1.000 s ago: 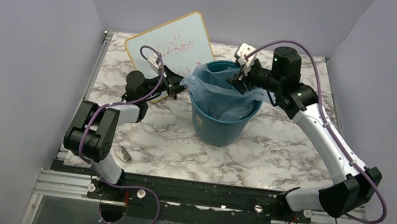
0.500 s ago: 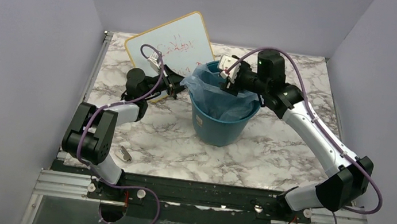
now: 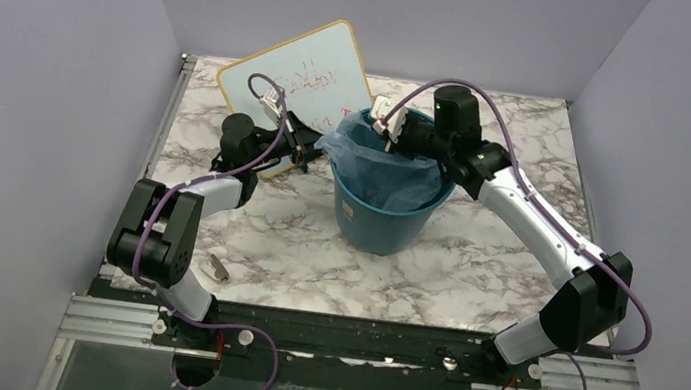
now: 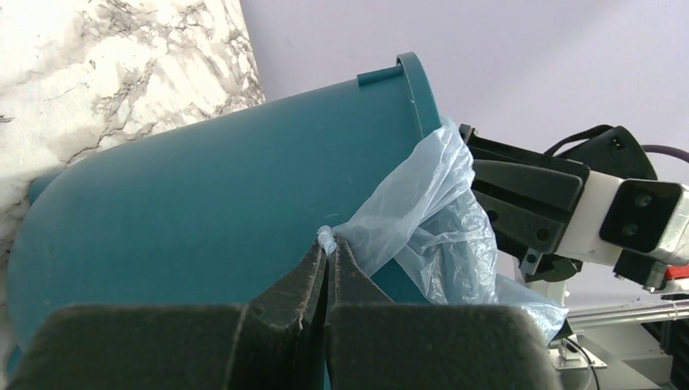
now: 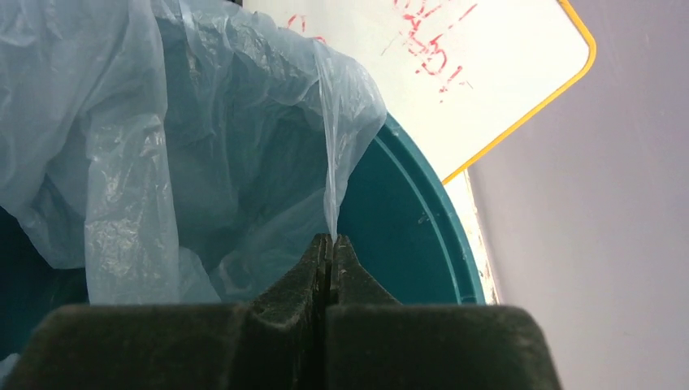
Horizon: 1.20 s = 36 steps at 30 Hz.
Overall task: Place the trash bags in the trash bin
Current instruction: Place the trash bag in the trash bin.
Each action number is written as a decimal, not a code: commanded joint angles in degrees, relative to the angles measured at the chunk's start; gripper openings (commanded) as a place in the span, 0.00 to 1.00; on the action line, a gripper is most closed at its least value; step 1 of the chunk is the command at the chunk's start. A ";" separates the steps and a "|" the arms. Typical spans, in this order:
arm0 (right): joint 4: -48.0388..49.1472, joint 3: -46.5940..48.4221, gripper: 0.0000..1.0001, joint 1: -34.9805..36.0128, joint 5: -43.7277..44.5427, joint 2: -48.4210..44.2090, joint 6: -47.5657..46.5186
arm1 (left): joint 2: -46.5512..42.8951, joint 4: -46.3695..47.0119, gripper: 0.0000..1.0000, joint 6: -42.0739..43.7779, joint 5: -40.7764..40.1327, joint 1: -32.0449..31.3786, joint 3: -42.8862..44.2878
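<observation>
The teal trash bin stands mid-table with the pale-blue trash bag hanging inside it, its top spread over the rim. My left gripper is at the bin's left side. In the left wrist view this gripper is shut on a bunched corner of the bag, outside the bin wall. My right gripper hovers over the back rim. In the right wrist view it is shut on a thin edge of the bag, just inside the bin's rim.
A yellow-edged whiteboard with red writing leans behind the bin at the back left, and it also shows in the right wrist view. A small object lies near the left arm's base. Purple walls enclose the table.
My right arm swung left along the bin's back rim and its jaws went from open to shut on the bag's edge. The left gripper kept its hold and place.
</observation>
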 commanded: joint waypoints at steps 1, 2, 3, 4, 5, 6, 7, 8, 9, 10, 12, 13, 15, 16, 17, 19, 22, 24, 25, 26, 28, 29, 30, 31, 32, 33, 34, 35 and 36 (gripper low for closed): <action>3.67 1.40 0.01 0.28 1.67 -3.31 3.60 | -1.79 -1.09 0.00 2.47 2.53 0.19 2.60; 4.29 1.20 0.01 0.26 3.09 -3.76 4.92 | -1.86 -1.39 0.00 2.81 2.59 0.24 2.86; 5.19 1.10 0.01 0.23 5.17 -4.14 6.50 | -1.88 -1.85 0.00 3.13 2.72 0.28 3.05; 6.17 1.08 0.01 0.17 7.60 -4.23 8.20 | -2.00 -2.17 0.00 3.47 2.90 0.28 3.30; 7.00 1.12 0.01 0.02 10.30 -4.20 9.53 | -2.09 -2.65 0.00 3.97 3.17 0.33 3.51; 7.50 1.46 0.01 -0.25 12.65 -3.91 11.16 | -2.26 -3.08 0.00 4.41 3.43 0.41 3.66; 7.53 2.27 0.01 -0.74 14.73 -3.37 13.30 | -2.45 -3.77 0.00 4.86 3.67 0.56 3.82; 6.98 3.52 0.01 -1.39 15.99 -2.68 15.41 | -2.61 -4.30 0.00 5.42 3.93 0.69 4.06; 5.89 5.01 0.01 -2.00 16.45 -1.75 17.14 | -2.86 -4.85 0.00 5.98 4.33 0.86 4.32; 4.96 6.43 0.01 -2.43 16.89 -0.90 18.44 | -3.09 -5.62 0.00 6.76 4.79 1.01 4.65; 2.61 8.94 0.01 -2.84 17.45 1.05 20.06 | -3.47 -7.89 0.00 8.72 5.72 1.64 5.37; 1.23 10.31 0.01 -2.99 17.94 2.62 20.85 | -3.81 -9.22 0.00 9.78 6.05 2.02 5.64; -1.75 12.82 0.01 -3.56 18.75 4.88 22.50 | -4.45 -12.56 0.00 12.43 6.66 2.80 6.18; -3.19 13.65 0.01 -3.90 19.25 5.91 23.13 | -4.88 -14.71 0.00 13.92 6.86 3.31 6.29; -4.66 14.67 0.01 -4.22 19.71 6.97 23.70 | -5.44 -16.82 0.00 15.78 6.91 3.73 6.38; -7.73 16.40 0.01 -4.64 18.98 8.53 24.06 | -6.33 -22.23 0.00 19.87 6.86 4.34 6.91; -9.27 16.39 0.02 -4.76 17.52 8.94 24.15 | -6.79 -32.14 0.00 28.07 5.79 4.40 9.56; -9.61 16.41 0.07 -4.73 18.45 9.09 24.85 | -6.68 -44.13 0.00 35.95 2.13 4.41 13.22; -9.70 16.70 0.10 -4.75 19.67 9.22 25.22 | -6.56 -50.59 0.00 40.41 -0.39 4.31 15.77; -10.01 17.33 0.12 -4.76 21.08 9.39 25.44 | -6.46 -55.45 0.00 43.39 -1.96 4.27 17.64; -10.48 18.95 0.20 -4.73 25.85 9.83 26.21 | -6.52 -59.87 0.00 46.45 -3.41 4.32 19.97; -10.85 19.99 0.29 -4.75 28.38 10.08 26.73 | -6.65 -60.46 0.00 46.82 -3.55 4.40 20.46; -11.29 21.34 0.36 -4.80 30.52 10.30 27.02 | -6.83 -60.11 0.00 46.66 -3.29 4.41 20.57; -11.64 22.48 0.41 -4.76 31.99 10.37 27.27 | -6.93 -59.46 0.00 46.32 -3.01 4.37 20.41; -11.70 23.49 0.44 -4.82 33.00 10.24 27.74 | -6.99 -58.88 0.00 45.92 -2.78 4.40 20.30; -11.87 24.35 0.46 -4.92 33.05 9.83 28.31 | -7.06 -58.44 0.00 45.55 -2.56 4.40 20.16; -12.14 24.98 0.49 -5.07 32.04 9.18 29.04 | -7.04 -58.07 0.00 45.27 -2.26 4.41 20.07; -12.22 25.37 0.52 -5.28 30.04 8.23 30.13 | -7.06 -57.71 0.00 45.07 -1.85 4.39 19.98; -12.14 25.41 0.57 -5.66 27.77 7.23 31.63 | -7.07 -57.57 0.00 45.02 -1.58 4.37 20.04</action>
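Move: The trash bag's loose far edge is already pinched in the right hand, inside the bin's mouth. The far rim it is taken to lies about 8 cm ahead of that hand, 3 cm to its right and roughly level. The bag corner in the left hand's grip is some 12 cm left of the right hand and 1 cm nearer the robot; the bin's left rim is 3 cm right of the left hand, level fore and aft and 4 cm above it. The bag's far edge is drawn up and outward from inside the bin by the right hand, rising 6 cm, going about 8 cm forward and 6 cm right to the far rim, dipping a little there while turning clockwise; its shut fingers then open halfway. The left hand keeps its pinch on the bag corner, rises and sinks back, drawing it left away from the bin and rolling some 25 degrees. ##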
